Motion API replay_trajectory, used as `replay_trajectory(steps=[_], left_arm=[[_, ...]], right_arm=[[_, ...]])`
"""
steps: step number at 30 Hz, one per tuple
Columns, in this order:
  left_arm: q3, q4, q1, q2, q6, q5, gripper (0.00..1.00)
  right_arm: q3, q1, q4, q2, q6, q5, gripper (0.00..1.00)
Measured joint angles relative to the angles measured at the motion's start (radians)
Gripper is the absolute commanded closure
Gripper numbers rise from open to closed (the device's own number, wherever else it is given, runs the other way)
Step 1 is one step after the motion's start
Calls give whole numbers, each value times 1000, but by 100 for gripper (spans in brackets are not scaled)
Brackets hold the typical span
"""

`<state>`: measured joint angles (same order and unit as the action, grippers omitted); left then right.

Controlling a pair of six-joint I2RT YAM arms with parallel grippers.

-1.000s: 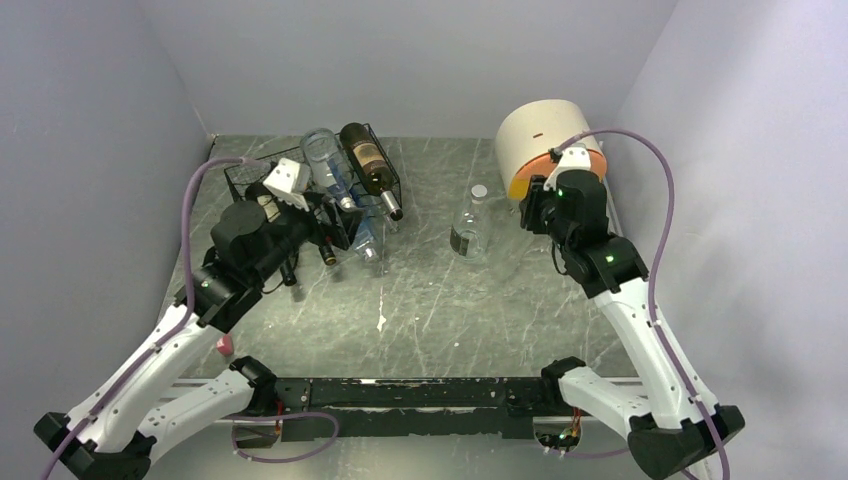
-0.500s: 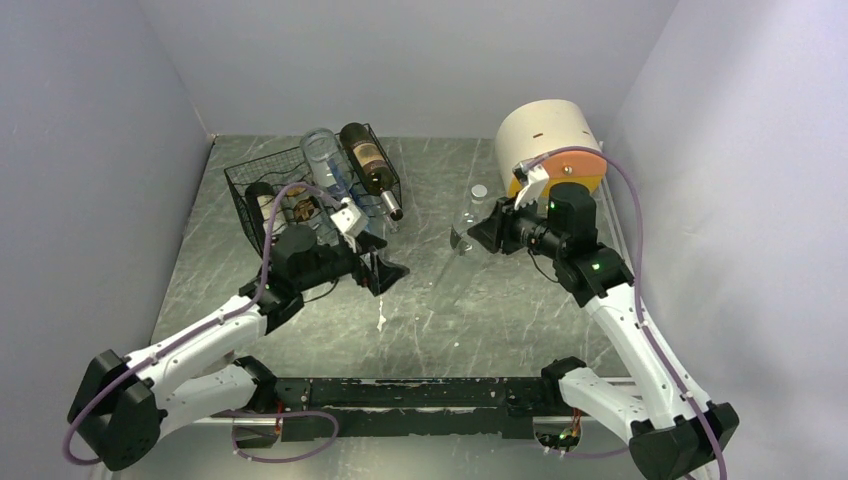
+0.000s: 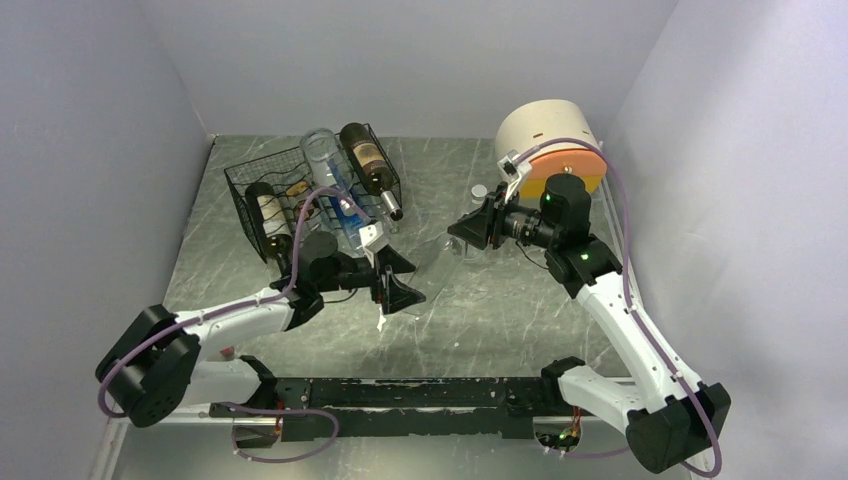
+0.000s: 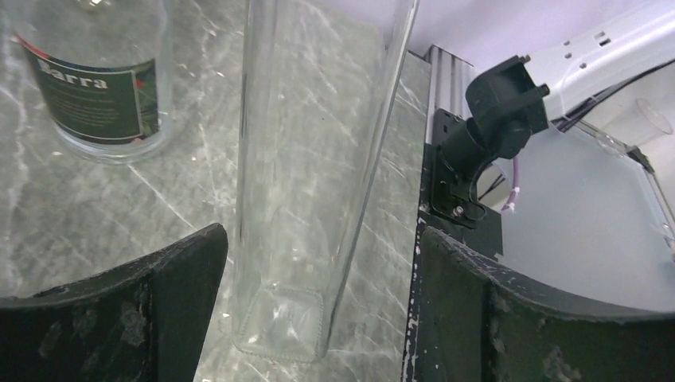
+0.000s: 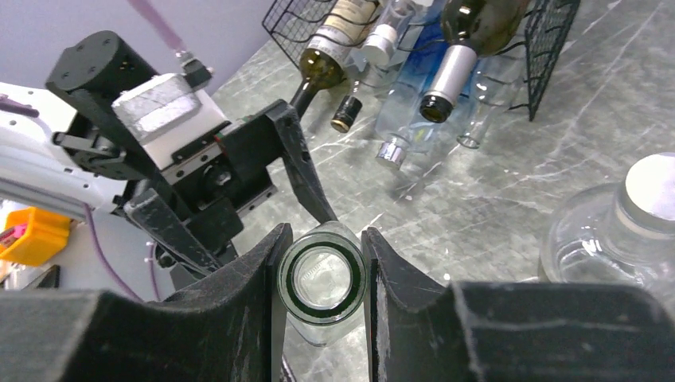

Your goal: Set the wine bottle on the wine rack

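A clear, uncapped wine bottle (image 5: 321,280) with a square base (image 4: 280,318) is tilted in the middle of the table. My right gripper (image 5: 324,235) is shut on its neck, just below the mouth; it also shows in the top view (image 3: 458,232). My left gripper (image 4: 318,243) is open, with one jaw on each side of the bottle's lower body and not touching it; it also shows in the top view (image 3: 408,277). The black wire wine rack (image 3: 250,180) stands at the back left and holds several bottles (image 3: 365,160).
A second clear bottle (image 4: 102,95) with a dark label and a silver cap (image 5: 657,185) stands just behind my right gripper. A cream-and-orange drum-shaped box (image 3: 545,140) sits at the back right. Grey walls close in three sides.
My left arm has swung from the rack to the table's middle, its gripper open. My right gripper has moved left from the drum box and now holds the clear bottle's neck.
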<state>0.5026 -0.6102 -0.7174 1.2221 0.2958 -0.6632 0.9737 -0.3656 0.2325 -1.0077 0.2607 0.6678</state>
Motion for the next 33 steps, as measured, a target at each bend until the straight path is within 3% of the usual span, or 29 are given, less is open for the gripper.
replay_trajectory(steps=[5,7,15,17,21,22,24,27,30,33], left_arm=[[-1,-47,-8,66,19,-48,12],[-1,-63,-8,84,25,-61,20],[-22,-210,-11,167,95,-109,37],[-29,-240,-14,173,102,-113,49],[-27,-245,-21,173,76,-113,88],[-24,-238,-24,173,64,-112,92],[-18,-223,-26,171,36,-109,93],[-4,-185,-27,156,-10,-101,93],[10,-128,-27,119,-92,-77,93],[38,-58,-31,62,-215,-47,93]], right_arm=[[0,0,-6,-14,16,47,100],[-2,0,-18,-14,26,63,100],[-14,0,-83,-5,53,111,100],[-16,0,-87,-5,55,111,100],[-17,0,-95,-2,58,122,100],[-17,0,-95,0,56,124,99],[-17,0,-92,3,52,128,81],[-16,0,-86,15,42,124,46],[2,0,-44,32,38,113,32],[42,0,2,55,13,86,27]])
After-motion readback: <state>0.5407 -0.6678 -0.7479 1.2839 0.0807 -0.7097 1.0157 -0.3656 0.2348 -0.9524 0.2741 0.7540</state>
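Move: Between the two grippers, the clear bottle slants down from the right fingers on its neck. Its middle lies about 5 cm right, 3 cm ahead and 4 cm above the left hand; from the right hand it is some 5 cm left, 5 cm back and 8 cm down. The labelled bottle stands roughly 10 cm ahead of and 4 cm right of the right hand, 14 cm lower. From the left hand, the wine rack's middle is around 23 cm ahead, 20 cm left, 10 cm down. Easing down, right and back about 2 cm each, the left hand closes its wide-open fingers around the lower body of the bottle, then lifts some 2.5 cm with a slight forward drift, rolling about 15 degrees so the mouth end tips up. The right hand keeps the neck while drifting back and up, then opens and backs off it, about 3.5 cm higher in all. ##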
